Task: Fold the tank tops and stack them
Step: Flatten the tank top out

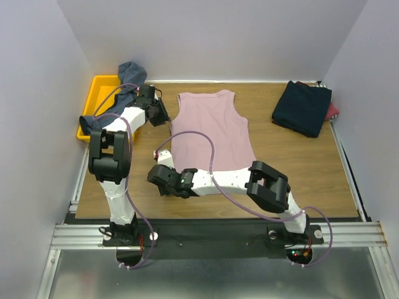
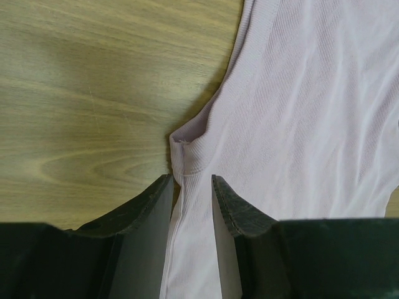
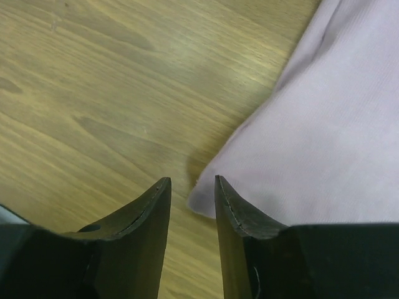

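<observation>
A dusty pink tank top (image 1: 212, 134) lies flat in the middle of the table, neck toward the back. My left gripper (image 1: 163, 115) is at its left armhole. In the left wrist view the open gripper (image 2: 192, 177) straddles the pink side edge (image 2: 187, 156) just below the armhole. My right gripper (image 1: 163, 174) is at the pink top's near left hem corner (image 3: 206, 200), which sits between the open gripper's tips (image 3: 192, 179). A slate blue-grey tank top (image 1: 128, 78) hangs over the tray. A folded dark navy tank top (image 1: 302, 107) lies back right, with a red one (image 1: 333, 111) showing under it.
A yellow plastic tray (image 1: 100, 90) stands at the back left corner, behind the left arm. White walls close in the table at the back and both sides. Bare wood (image 1: 299, 168) lies right of the pink top.
</observation>
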You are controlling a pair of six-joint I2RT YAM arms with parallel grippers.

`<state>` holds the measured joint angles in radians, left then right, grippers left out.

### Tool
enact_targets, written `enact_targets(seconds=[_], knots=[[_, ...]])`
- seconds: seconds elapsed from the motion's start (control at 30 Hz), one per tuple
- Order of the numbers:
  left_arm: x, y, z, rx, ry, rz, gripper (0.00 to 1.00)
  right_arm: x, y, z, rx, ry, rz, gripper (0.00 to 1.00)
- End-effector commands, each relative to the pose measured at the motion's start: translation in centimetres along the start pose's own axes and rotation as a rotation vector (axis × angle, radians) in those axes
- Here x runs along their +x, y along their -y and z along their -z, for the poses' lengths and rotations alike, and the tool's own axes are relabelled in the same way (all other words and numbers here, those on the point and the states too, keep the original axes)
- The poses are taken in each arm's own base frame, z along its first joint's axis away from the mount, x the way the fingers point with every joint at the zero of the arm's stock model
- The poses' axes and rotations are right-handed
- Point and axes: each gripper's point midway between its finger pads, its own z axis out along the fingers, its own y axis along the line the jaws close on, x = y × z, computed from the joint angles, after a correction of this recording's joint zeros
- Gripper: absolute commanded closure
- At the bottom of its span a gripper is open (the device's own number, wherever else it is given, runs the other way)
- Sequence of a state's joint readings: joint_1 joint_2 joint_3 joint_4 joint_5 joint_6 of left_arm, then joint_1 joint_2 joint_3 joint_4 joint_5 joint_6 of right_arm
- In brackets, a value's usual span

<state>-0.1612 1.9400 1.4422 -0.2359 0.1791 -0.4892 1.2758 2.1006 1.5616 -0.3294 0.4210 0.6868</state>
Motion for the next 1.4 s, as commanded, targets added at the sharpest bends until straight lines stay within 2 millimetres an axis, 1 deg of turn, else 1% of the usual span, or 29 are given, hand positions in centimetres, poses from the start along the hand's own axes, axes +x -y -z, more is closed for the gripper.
enact_targets(seconds=[0.0,0.07,0.23,0.3,0.37,0.4,0.43,0.47,0.5,0.53,0.57,0.6,0.63,0.67,0.7,0.73,0.77,0.8,0.83,0.87,0.9,0.97,1.0,1.03,1.13,1.23,1.27,1.37], knots=[[-2.1,0.9,0.9,0.027,0.048,-0.019,0.58,-0.8,0.5,-0.7,0.086,0.056,0.053,0.6],[-2.2,1.0,1.0,0.032,0.05,-0.019,0.58,-0.4,0.2,-1.0,0.082,0.042,0.059,0.6],[-2.4,0.8,1.0,0.029,0.053,-0.011,0.58,1.1,0.5,-1.5,0.088,0.009,0.071,0.61],[-2.2,0.8,1.0,0.029,0.05,-0.002,0.58,2.1,0.8,-1.5,0.09,-0.016,0.076,0.64],[-2.2,0.8,1.2,0.025,0.058,0.009,0.58,2.5,1.0,-1.1,0.084,-0.029,0.071,0.68],[-1.8,0.4,1.1,0.017,0.053,0.018,0.58,3.2,1.5,-0.9,0.092,-0.041,0.07,0.73],[-2.2,0.5,1.5,0.019,0.075,0.037,0.58,2.9,1.7,-0.2,0.087,-0.037,0.059,0.79],[-1.5,0.1,1.4,0.01,0.069,0.048,0.58,3.0,1.8,0.2,0.086,-0.039,0.053,0.81],[-1.7,0.2,1.6,0.014,0.082,0.074,0.58,3.5,2.4,0.5,0.094,-0.05,0.057,0.83],[-1.7,0.4,2.0,0.021,0.092,0.085,0.58,3.6,2.6,0.9,0.091,-0.053,0.054,0.87],[-0.7,-0.1,2.0,0.014,0.078,0.101,0.58,2.8,2.4,2.0,0.067,-0.042,0.038,0.89],[-0.7,0.2,2.2,0.03,0.092,0.126,0.58,3.0,2.7,2.5,0.064,-0.046,0.035,0.91],[-0.8,0.5,2.9,0.043,0.107,0.133,0.59,3.8,3.6,3.0,0.074,-0.063,0.043,0.94],[-0.6,0.5,3.1,0.048,0.112,0.14,0.59,4.1,4.0,3.6,0.068,-0.066,0.043,0.95],[0.8,0.0,3.0,0.041,0.094,0.146,0.59,3.2,3.9,5.1,0.043,-0.041,0.024,0.95],[0.4,0.6,3.7,0.065,0.122,0.151,0.58,4.5,5.0,5.4,0.05,-0.066,0.029,0.95],[1.7,-0.1,3.6,0.056,0.107,0.16,0.58,4.4,5.0,5.9,0.035,-0.063,0.024,0.95],[1.8,0.3,3.8,0.078,0.118,0.168,0.58,3.8,4.9,6.8,0.013,-0.053,0.018,0.95],[2.2,0.6,4.3,0.102,0.112,0.172,0.58,4.1,4.9,7.1,0.004,-0.061,0.017,0.95],[3.2,0.3,4.1,0.106,0.102,0.176,0.58,4.6,5.0,7.3,-0.01,-0.075,0.017,0.96],[3.3,0.9,4.4,0.134,0.11,0.169,0.58,4.5,5.1,7.7,-0.019,-0.075,0.01,0.96],[4.8,0.8,4.2,0.141,0.091,0.163,0.56,5.1,5.2,7.8,-0.029,-0.09,0.008,0.96],[5.0,1.0,4.1,0.147,0.088,0.158,0.56,5.2,5.2,7.9,-0.034,-0.093,0.003,0.96],[5.8,1.2,3.8,0.149,0.069,0.148,0.56,5.1,5.1,8.0,-0.035,-0.093,-0.002,0.96],[6.8,1.2,3.4,0.141,0.062,0.14,0.56,4.8,4.9,8.2,-0.042,-0.086,-0.01,0.96],[7.1,0.9,2.7,0.126,0.058,0.137,0.56,4.3,4.3,8.2,-0.058,-0.083,-0.012,0.96],[6.9,1.3,2.5,0.129,0.062,0.129,0.56,4.5,4.2,8.0,-0.058,-0.091,-0.008,0.96],[6.6,0.7,1.9,0.079,0.075,0.121,0.56,4.6,3.8,7.8,-0.066,-0.099,-0.013,0.97]])
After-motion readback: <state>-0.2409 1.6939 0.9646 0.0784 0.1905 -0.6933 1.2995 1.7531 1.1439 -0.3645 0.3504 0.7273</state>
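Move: The tank top's lower left hem corner is right at the right hand's open fingertips, about 3 cm below them. Its left underarm lies some 26 cm ahead of that hand and 3 cm right, its right hem corner about 34 cm right and 4 cm ahead. From the left hand, the left underarm is roughly 3 cm ahead, 2 cm right and 7 cm below; the yellow bin sits about 23 cm left and 8 cm ahead. The right hand dips nearly 3 cm, shuts its half-open fingers on the lower left hem corner and, keeping that pinch, drags it about 10 cm right and 5 cm back, coming up again on the way. The left hand hovers, then follows the underarm some 8 cm back and slightly right, sinking a little, fingers still half open. ##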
